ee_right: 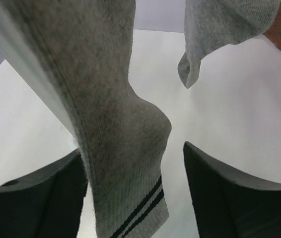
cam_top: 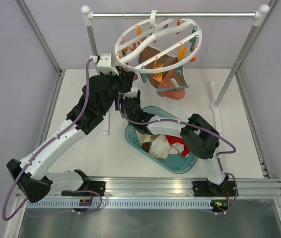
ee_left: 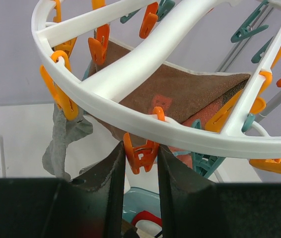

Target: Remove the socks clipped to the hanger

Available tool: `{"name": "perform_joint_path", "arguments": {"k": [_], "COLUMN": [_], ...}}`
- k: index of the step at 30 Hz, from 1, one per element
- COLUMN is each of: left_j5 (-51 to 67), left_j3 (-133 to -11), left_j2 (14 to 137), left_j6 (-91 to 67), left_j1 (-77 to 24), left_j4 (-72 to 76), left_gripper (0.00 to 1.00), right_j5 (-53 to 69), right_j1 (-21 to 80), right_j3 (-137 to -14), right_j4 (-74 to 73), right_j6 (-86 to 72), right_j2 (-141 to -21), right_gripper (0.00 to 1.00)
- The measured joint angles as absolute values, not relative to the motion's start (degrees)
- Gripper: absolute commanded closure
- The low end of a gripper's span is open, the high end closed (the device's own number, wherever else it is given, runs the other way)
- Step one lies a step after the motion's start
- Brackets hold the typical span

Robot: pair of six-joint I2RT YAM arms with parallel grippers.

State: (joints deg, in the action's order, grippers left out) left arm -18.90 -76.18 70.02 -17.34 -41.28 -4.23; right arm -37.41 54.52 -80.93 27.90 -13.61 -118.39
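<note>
The white round hanger (cam_top: 155,42) hangs from the rail, ringed with orange and teal clips. My left gripper (ee_left: 141,148) reaches up under its near-left rim (cam_top: 129,75) and is shut on an orange clip (ee_left: 141,154), a finger pressing each side. Just below it, my right gripper (cam_top: 132,99) is held nearly level. In the right wrist view it (ee_right: 132,148) stands open around a hanging grey sock with two dark stripes (ee_right: 120,114), which touches the left finger (ee_right: 56,193). A second grey sock (ee_right: 215,29) hangs behind it. Another grey sock (ee_left: 61,144) dangles left of the clip.
A brown cloth (cam_top: 153,54) and a coral cloth (cam_top: 173,90) hang under the hanger. Below my right arm, a teal basin (cam_top: 180,166) holds several loose socks (cam_top: 163,145). The metal rail (cam_top: 180,15) spans two white-capped posts; the right post (cam_top: 232,69) slants down to the table.
</note>
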Motion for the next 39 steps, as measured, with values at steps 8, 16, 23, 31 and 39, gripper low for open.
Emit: {"name": "perform_joint_path", "arguments": {"k": [8,16,23,31,39], "left_j5": [-18.35,-14.55,-6.81,-0.99,-9.47], "left_j3": [-76.18,-76.18,-75.75,-71.61,-67.55], "left_j2": [70.0,68.99,65.01,56.9,49.01], "left_j6": [-17.37,-18.0,-18.33,-19.18,-20.47], "left_j1": [-41.39,-41.39,-41.43,-41.6,-41.6], "left_j4": [-4.27,-4.97,-7.09,-7.73,-10.13], "left_gripper": [0.7,0.4,0.37,0.21,0.23], "right_j5": [-37.12,-34.87,-31.18,-26.7,-22.7], "right_j1": [54.52,54.52,54.52,54.52,54.5], "right_j3": [-79.9,-72.1,-66.37,-62.02,-57.45], "right_j4": [27.64,27.33,27.38,26.33,24.45], "right_j6": [-14.24,-14.83,-14.81,-14.55,-13.82], "right_j2": [-117.73,-110.15,-102.35,-97.38,-90.28], "right_gripper": [0.99,0.99,0.99,0.99,0.99]}}
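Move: The striped grey sock hangs between the right hand's open fingers, its middle some 9 cm above and 2 cm to the left of them; another grey sock hangs about 12 cm farther out, 3 cm right and 13 cm up, and the bin's middle is 20 cm right, 5 cm back and 18 cm down. The left hand still has a red-orange clip between its fingers; the sock's middle is 6 cm ahead, 5 cm left and 14 cm below, its yellow-orange clip 8 cm ahead, 5 cm left and slightly higher. The right fingers shut on the striped grey sock near its heel, then draw it back about 9 cm, some 5 cm to the right and 5 cm up, the wrist turning roughly 15 degrees counter-clockwise. The left hand meanwhile opens, lets go of the red-orange clip and backs off the rim about 10 cm while rising a little, first turning clockwise, then swinging some 5 cm left as it turns partly back. ##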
